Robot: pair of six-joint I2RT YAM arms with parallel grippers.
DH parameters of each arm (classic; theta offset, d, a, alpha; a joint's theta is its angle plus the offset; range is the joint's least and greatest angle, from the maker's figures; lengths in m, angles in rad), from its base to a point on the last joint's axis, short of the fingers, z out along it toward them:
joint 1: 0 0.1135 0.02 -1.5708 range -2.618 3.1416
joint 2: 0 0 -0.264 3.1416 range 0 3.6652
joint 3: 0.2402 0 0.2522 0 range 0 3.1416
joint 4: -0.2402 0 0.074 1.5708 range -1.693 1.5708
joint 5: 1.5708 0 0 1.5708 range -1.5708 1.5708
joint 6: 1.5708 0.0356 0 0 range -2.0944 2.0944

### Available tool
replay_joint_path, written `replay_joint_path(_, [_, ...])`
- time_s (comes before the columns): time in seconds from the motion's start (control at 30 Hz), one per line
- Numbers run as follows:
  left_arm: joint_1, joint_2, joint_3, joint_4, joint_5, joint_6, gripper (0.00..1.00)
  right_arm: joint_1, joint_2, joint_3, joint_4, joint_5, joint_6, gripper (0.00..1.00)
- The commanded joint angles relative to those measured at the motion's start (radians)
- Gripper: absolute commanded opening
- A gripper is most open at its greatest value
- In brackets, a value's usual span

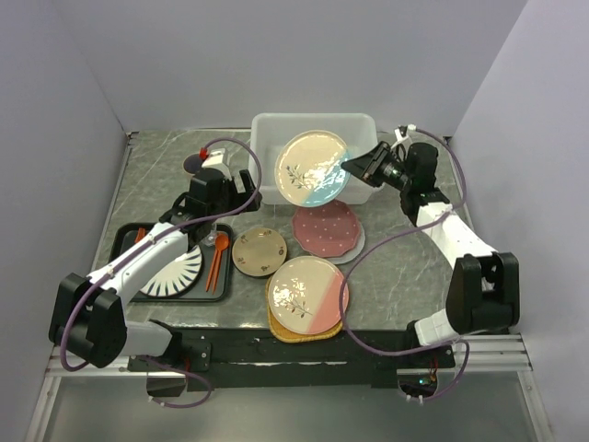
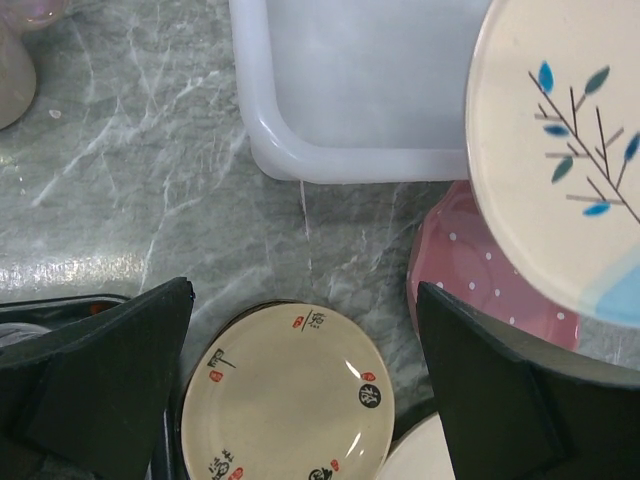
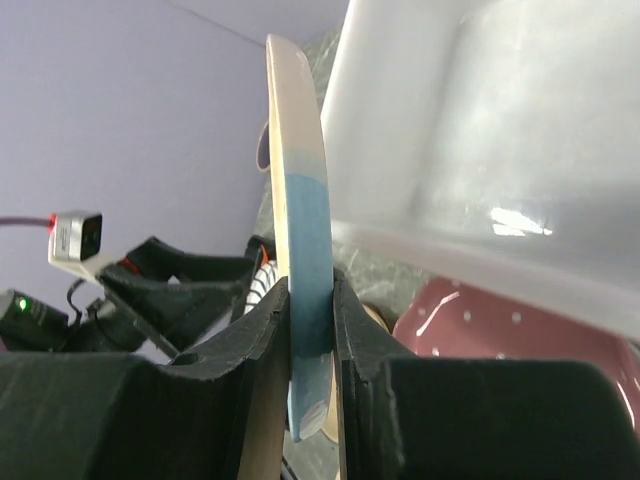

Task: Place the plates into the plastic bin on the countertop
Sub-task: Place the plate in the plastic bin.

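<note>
My right gripper [image 1: 353,169] [image 3: 311,300] is shut on the blue edge of a cream-and-blue plate [image 1: 311,168] [image 3: 298,150] [image 2: 560,150], holding it tilted on edge over the front rim of the white plastic bin [image 1: 267,138] [image 2: 330,165] [image 3: 450,120]. My left gripper [image 1: 247,191] [image 2: 305,292] hangs open above a small tan plate [image 1: 259,250] [image 2: 285,395] on the countertop [image 1: 396,267], touching nothing. A pink dotted plate [image 1: 324,227] [image 2: 465,270] [image 3: 500,320] lies in front of the bin. A cream-and-pink plate [image 1: 304,295] rests on an orange plate [image 1: 293,333] at the near edge.
A black tray [image 1: 127,236] at the left holds a striped plate [image 1: 177,273] and orange utensils [image 1: 217,258]. A small cup stands at the back left. Walls close in the back and both sides.
</note>
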Motion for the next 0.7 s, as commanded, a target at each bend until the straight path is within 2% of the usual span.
replay_joint_path(0.0, [0.004, -0.013, 0.013, 0.034, 0.025, 0.021, 0.99, 0.013, 0.046, 0.152, 0.162, -0.027, 0.069, 0.0])
replay_joint_path(0.37, [0.006, 0.001, 0.006, 0.051, 0.042, 0.027, 0.99, 0.03, 0.216, 0.419, 0.055, -0.014, 0.046, 0.0])
replay_joint_path(0.67, [0.006, -0.012, 0.002, 0.063, 0.057, 0.029, 0.99, 0.038, 0.304, 0.517, -0.005, -0.008, 0.023, 0.0])
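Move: My right hand already holds the cream-and-blue plate by its right edge, high up. The middle of the plastic bin lies about 11 cm ahead, some 6 cm to the left and 14 cm below. The pink dotted plate is roughly 6 cm back and 3 cm left, about 19 cm down; the small cream plate is some 11 cm back and 20 cm left, equally low. From my left hand the bin's middle lies about 12 cm ahead and 16 cm right. Keeping the plate pinched at its blue edge, my right hand carries it forward about 8 cm and drifts slightly left, farther in over the bin. At first it travels nearly level, then climbs some 3 cm as it goes and slows towards the end. The wrist hardly turns and the fingers stay closed on the plate. ##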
